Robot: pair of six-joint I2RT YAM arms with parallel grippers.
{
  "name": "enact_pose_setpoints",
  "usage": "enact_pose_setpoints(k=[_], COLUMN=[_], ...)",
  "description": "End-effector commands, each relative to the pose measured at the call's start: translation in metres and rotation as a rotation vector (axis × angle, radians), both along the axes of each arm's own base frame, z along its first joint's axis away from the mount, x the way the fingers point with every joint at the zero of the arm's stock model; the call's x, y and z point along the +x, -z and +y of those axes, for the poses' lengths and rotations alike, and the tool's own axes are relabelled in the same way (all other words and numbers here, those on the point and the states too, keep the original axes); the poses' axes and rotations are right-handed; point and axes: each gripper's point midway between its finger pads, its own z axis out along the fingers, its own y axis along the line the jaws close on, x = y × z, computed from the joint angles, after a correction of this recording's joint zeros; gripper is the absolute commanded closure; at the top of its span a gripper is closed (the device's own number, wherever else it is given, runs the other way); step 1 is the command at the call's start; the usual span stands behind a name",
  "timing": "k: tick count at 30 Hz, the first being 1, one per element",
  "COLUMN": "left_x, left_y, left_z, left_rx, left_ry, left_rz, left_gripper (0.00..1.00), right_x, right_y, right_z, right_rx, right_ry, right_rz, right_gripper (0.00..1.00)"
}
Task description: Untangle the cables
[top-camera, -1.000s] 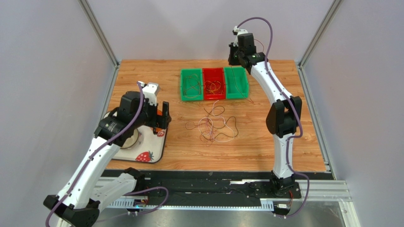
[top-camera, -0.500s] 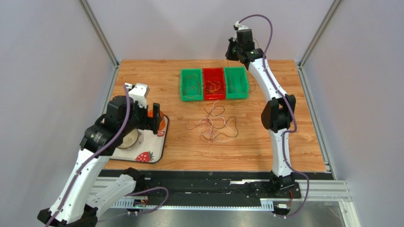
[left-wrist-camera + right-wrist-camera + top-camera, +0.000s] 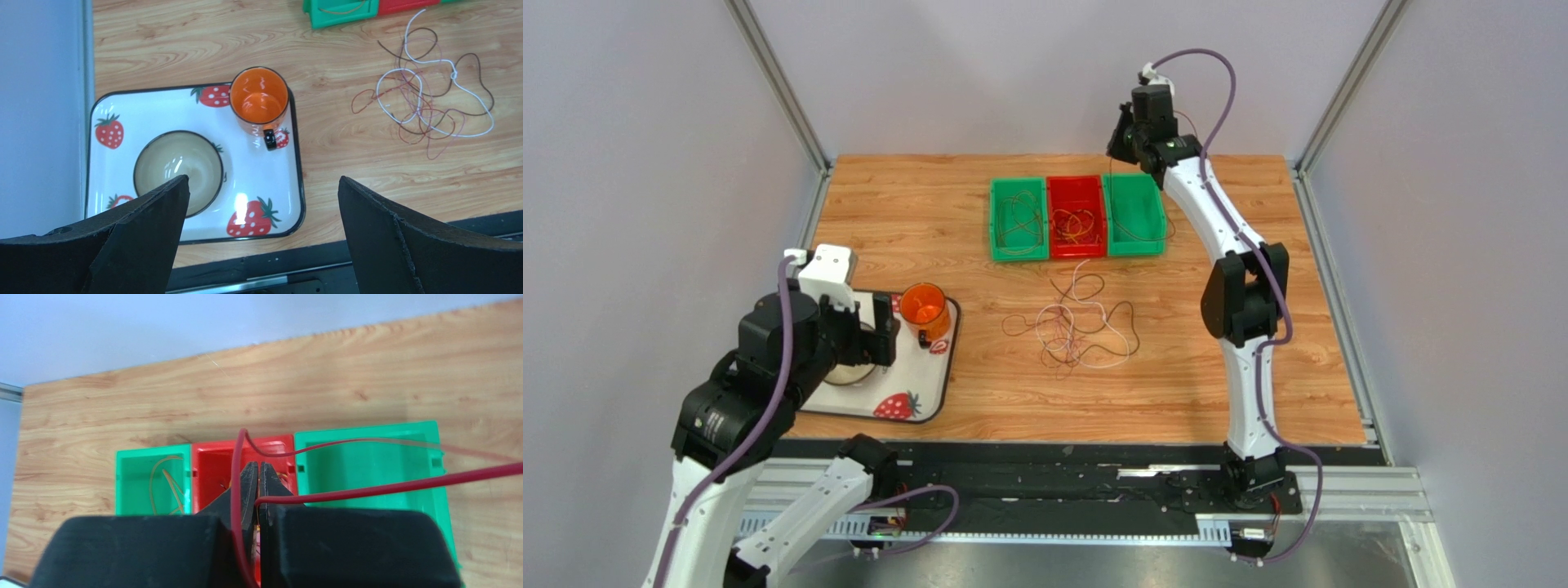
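A tangle of thin cables (image 3: 1075, 321), dark red, brown and whitish, lies on the wood below the bins; it also shows in the left wrist view (image 3: 423, 98). More cables lie in the left green bin (image 3: 1017, 221) and the red bin (image 3: 1076, 217). My right gripper (image 3: 1133, 132) is raised high above the red bin, shut on a red cable (image 3: 393, 489) that loops from its closed jaws out to the right. My left gripper (image 3: 261, 245) is open and empty, high over the strawberry tray (image 3: 184, 110), far from the cables.
The tray (image 3: 913, 374) at the left holds an orange mug (image 3: 923, 306) and a beige bowl (image 3: 178, 165). The three bins stand side by side at the back centre. Metal frame posts and grey walls bound the table. The black rail runs along the near edge.
My left arm has pulled back toward the near left and risen, uncovering the orange mug. My right gripper has moved a little with the red cable.
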Motion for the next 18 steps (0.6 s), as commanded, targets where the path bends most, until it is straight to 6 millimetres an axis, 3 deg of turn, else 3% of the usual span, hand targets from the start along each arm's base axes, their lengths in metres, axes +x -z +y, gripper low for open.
enact_pose_setpoints(k=[1, 3, 5, 6, 9, 15, 16, 18], left_x=[-0.002, 0.002, 0.004, 0.004, 0.005, 0.007, 0.008, 0.007], left_y=[0.002, 0.005, 0.009, 0.010, 0.011, 0.021, 0.022, 0.025], left_z=[0.014, 0.015, 0.013, 0.012, 0.011, 0.010, 0.010, 0.015], left_rx=[0.023, 0.016, -0.001, -0.012, -0.032, -0.053, -0.054, -0.044], left_ry=[-0.064, -0.079, -0.080, -0.076, -0.077, -0.090, -0.092, -0.116], left_rz=[-0.025, -0.043, -0.067, -0.076, -0.103, -0.111, -0.118, -0.121], left_gripper=[0.01, 0.01, 0.02, 0.02, 0.02, 0.03, 0.03, 0.03], right_x=[-0.003, -0.009, -0.016, -0.023, -0.033, -0.041, -0.038, -0.037], right_y=[-0.009, 0.009, 0.015, 0.029, 0.034, 0.018, 0.001, -0.002], right_z=[-0.006, -0.002, 0.000, 0.001, 0.005, 0.028, 0.033, 0.037], right_rx=[0.053, 0.069, 0.083, 0.082, 0.112, 0.114, 0.124, 0.136], right_ry=[0.094, 0.081, 0.086, 0.083, 0.070, 0.040, 0.035, 0.047], right_rz=[-0.033, 0.004, 0.026, 0.058, 0.079, 0.096, 0.064, 0.065], right_gripper=[1.00, 1.00, 1.00, 1.00, 1.00, 1.00, 1.00, 1.00])
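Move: Over the far side of the bins, the right hand holds the red cable; the right green bin, where the cable goes, has its middle about 5 cm to this hand's right, 3 cm back and some 15 cm below. The red bin lies roughly 7 cm left and 3 cm back, and the remaining cable pile some 27 cm back and 7 cm left. From the left hand the right green bin is about 40 cm ahead, 42 cm right and 23 cm lower. Lowering the still-pinched red cable towards the right green bin, the right hand drops about 10 cm and draws back some 4, its shut fingers tipping roughly 13 degrees further down; it then rises about 2 cm and edges slightly left. Wide open and empty above the tray, the left hand sinks about 3 cm and drifts slightly left. ##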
